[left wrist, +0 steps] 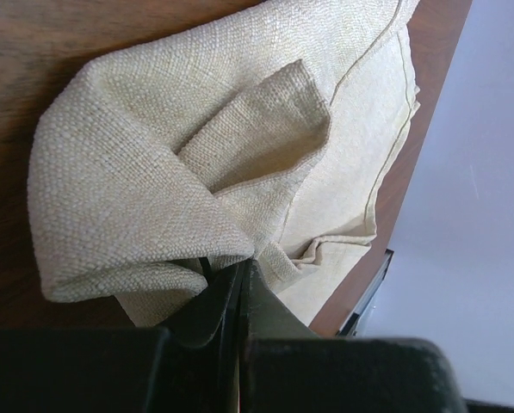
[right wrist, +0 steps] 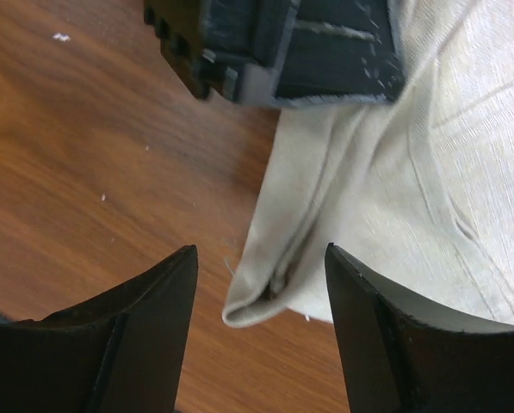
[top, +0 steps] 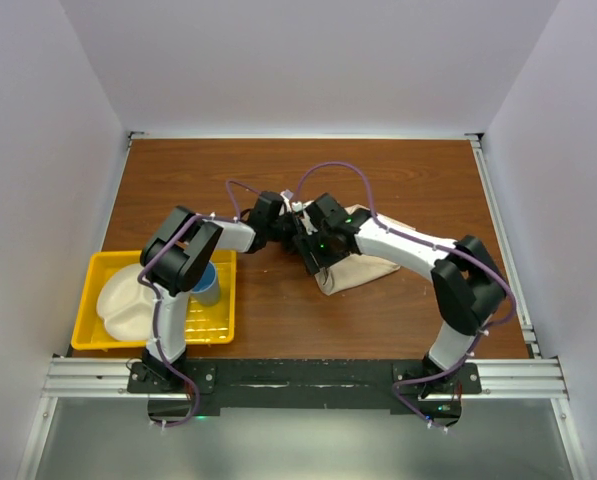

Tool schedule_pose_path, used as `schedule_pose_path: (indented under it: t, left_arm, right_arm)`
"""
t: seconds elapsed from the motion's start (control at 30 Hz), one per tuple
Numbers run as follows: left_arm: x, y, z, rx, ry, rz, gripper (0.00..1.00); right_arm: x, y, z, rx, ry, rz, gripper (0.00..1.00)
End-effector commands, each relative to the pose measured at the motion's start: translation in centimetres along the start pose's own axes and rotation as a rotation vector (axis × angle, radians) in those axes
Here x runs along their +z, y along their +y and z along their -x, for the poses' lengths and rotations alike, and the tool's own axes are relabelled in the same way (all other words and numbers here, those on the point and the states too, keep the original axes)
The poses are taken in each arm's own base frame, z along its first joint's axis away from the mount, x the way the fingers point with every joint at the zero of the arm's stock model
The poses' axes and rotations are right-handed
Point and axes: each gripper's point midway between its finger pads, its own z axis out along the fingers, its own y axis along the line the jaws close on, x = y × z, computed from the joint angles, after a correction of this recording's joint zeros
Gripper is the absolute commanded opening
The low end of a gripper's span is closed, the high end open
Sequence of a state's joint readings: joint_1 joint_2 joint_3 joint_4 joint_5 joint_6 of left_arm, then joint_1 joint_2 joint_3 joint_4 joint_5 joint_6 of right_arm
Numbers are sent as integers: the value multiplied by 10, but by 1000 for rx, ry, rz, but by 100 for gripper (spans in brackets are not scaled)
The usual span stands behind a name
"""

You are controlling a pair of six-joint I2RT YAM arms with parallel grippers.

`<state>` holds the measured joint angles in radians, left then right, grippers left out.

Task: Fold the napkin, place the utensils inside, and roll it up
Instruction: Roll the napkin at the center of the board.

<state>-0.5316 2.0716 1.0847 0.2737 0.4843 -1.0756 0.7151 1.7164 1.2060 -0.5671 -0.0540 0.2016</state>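
Observation:
The beige napkin [top: 363,268] lies bunched and partly folded on the wooden table, right of centre. My left gripper [top: 294,224] is shut on a pinched fold at the napkin's left edge; in the left wrist view the closed gripper [left wrist: 242,268] holds the cloth [left wrist: 145,163], which curls up around it. My right gripper [top: 309,250] is open and empty. In the right wrist view its gripper [right wrist: 261,251] hovers just above a folded napkin corner [right wrist: 269,297], one finger on each side. The left gripper's body [right wrist: 282,39] is just beyond. No knife is in view.
A yellow tray [top: 98,268] at the near left holds a white divided plate [top: 128,305] and a blue cup [top: 208,285]. White walls enclose the table on three sides. Both arms crowd together at the table's middle.

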Motion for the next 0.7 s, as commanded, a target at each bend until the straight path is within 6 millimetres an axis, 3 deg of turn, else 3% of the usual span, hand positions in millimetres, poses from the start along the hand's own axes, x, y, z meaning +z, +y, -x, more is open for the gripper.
schedule_pose_path:
  t: [0.0,0.27,0.43,0.57,0.67]
  left_arm:
    - [-4,89,-36,-139,81,324,0]
    - [0,84,-31,-135,76,316,0]
    - [-3,88,-33,-143,90,340,0]
    - [-3,84,-32,-136,92,326,0]
    - [-6,81,-28,-121,91,320,0]
  right_arm:
    - [11,-13,33,9,-90,-180,65]
    - [37,-12,32,-57,-59,-258,63]
    - [52,-20,16,-57,-5,-285,59]
    - [67,-24,-11,-7,44,-234,39]
    - [78,-33,-32,73,85,-194,33]
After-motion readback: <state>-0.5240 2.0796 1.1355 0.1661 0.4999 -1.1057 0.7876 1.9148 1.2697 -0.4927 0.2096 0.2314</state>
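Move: The rolled edge of the napkin that the open right hand goes for lies about 3 cm ahead of it and 5 cm below; the roll's near end is some 2 cm back and 6 cm below, and the napkin's flat part about 4 cm ahead and 10 cm to the right. From the left hand, already shut on the roll, that spot is roughly 4 cm back and 4 cm to the right at about its own height. Right hand sinks about 5 cm, reaching 3 cm forward, and partly closes around the roll beside left's kept grip. ##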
